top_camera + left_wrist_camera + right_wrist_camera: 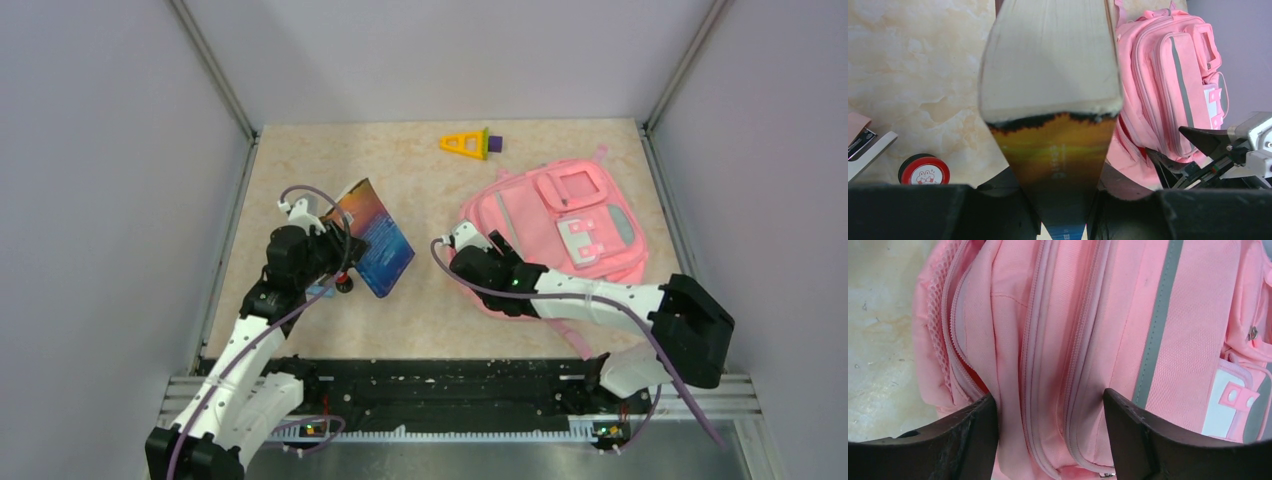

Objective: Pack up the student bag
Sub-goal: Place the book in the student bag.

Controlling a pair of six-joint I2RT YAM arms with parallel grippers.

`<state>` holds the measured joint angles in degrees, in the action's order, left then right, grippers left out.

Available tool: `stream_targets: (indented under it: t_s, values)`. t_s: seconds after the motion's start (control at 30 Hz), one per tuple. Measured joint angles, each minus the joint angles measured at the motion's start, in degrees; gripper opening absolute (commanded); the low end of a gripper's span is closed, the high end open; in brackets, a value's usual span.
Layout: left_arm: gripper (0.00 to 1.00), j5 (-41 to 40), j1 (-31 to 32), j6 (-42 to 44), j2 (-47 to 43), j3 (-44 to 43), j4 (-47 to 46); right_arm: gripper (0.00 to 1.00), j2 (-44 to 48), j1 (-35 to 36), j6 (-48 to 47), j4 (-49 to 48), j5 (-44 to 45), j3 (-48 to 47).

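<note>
The student bag (pixel 565 225) is a pink backpack lying flat at the right of the table, front pockets up. My right gripper (pixel 470 250) is down at its near-left edge. In the right wrist view the dark fingers (pixel 973 440) stand open on either side of a zip fold of the bag (pixel 1063 315), with pink fabric filling the gap at the gripper (pixel 1050 410). My left gripper (pixel 345 265) is shut on a book (pixel 375 240) with a blue and orange cover, held tilted off the table left of the bag. In the left wrist view the book (pixel 1050 75) rises from the gripper (pixel 1063 200), the bag (pixel 1168 75) beyond.
A yellow triangular toy with a purple piece (pixel 468 143) lies at the back of the table. A small red round item (pixel 924 171) and a white and pink tool (pixel 863 145) rest on the table under the left gripper. Grey walls close in three sides.
</note>
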<state>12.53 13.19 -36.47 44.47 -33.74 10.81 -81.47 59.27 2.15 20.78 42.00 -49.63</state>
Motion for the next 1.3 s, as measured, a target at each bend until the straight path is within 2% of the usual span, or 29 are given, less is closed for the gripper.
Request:
stream_targets:
  t_s: [0.07, 0.1, 0.13, 0.17, 0.23, 0.27, 0.47, 0.63, 0.8, 0.97, 1.3]
  values:
    - [0.0, 0.13, 0.0, 0.0, 0.0, 0.0, 0.0, 0.49, 0.68, 0.0, 1.07, 0.2, 0.39, 0.0]
    - [0.0, 0.17, 0.0, 0.0, -0.02, 0.0, 0.0, 0.38, 1.14, 0.0, 1.33, 0.26, 0.46, 0.0]
    - [0.0, 0.28, 0.0, 0.02, -0.02, 0.0, 0.0, 0.33, 1.9, 0.0, 1.68, 0.28, 0.42, 0.0]
    - [0.0, 0.52, 0.0, 0.04, -0.04, 0.0, 0.0, 0.21, 2.62, -0.02, 1.9, 0.31, 0.46, 0.0]
    - [0.0, 1.57, -0.04, 0.22, -0.13, 0.0, -0.04, 0.04, 4.39, -0.11, 2.67, 0.28, 1.07, 0.0]
    - [0.0, 2.4, -0.07, 0.26, -0.13, -0.02, -0.11, 0.0, 5.01, -0.31, 3.04, 0.35, 1.64, 0.0]
    - [0.0, 10.8, -0.13, -0.07, 0.22, -0.42, -1.11, 0.0, 7.91, -1.77, 4.04, 1.44, 2.93, -1.44]
    - [0.0, 15.8, 1.75, -3.82, 3.08, -0.96, -7.02, 0.0, 15.85, -4.87, 3.39, 1.49, 2.23, -3.41]
    - [0.0, 15.1, 10.05, -7.93, 9.79, -1.64, -15.93, 0.0, 22.86, -8.68, 3.43, -0.39, 0.2, -4.76]
    - [0.0, 17.44, 18.91, -14.71, 18.32, -2.27, -28.41, 0.0, 24.48, -9.14, 3.43, -3.28, -1.09, -4.79]
    - [0.0, 19.12, 22.05, -25.18, 26.71, -2.91, -50.27, 0.0, 27.52, -9.16, 4.2, -6.97, -2.75, -3.76]
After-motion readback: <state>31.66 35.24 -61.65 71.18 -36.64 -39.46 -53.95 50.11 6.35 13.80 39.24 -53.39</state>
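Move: The bag's closed mouth lies about 24 cm to the right of my left hand, which already holds the blue-orange book, and roughly 4 cm ahead and 9 cm below. The red round jar is some 5 cm to the left of that hand, 1 cm back, 16 cm below. My open right fingers straddle the bag's rim, its fold 1 cm ahead and 2 cm below. From my right hand the book is about 23 cm left, 4 back, 6 above; the white pocket is 17 cm right, 1 ahead, 3 below. I shut my right fingers on the bag's rim and lift it some 18 cm, drifting a little right while the wrist rolls its left side up and tips upward. With my left hand I keep hold of the book and, starting slightly later, sweep it about 19 cm right and 8 cm up towards the mouth, turning clockwise and rolling its right side up. ##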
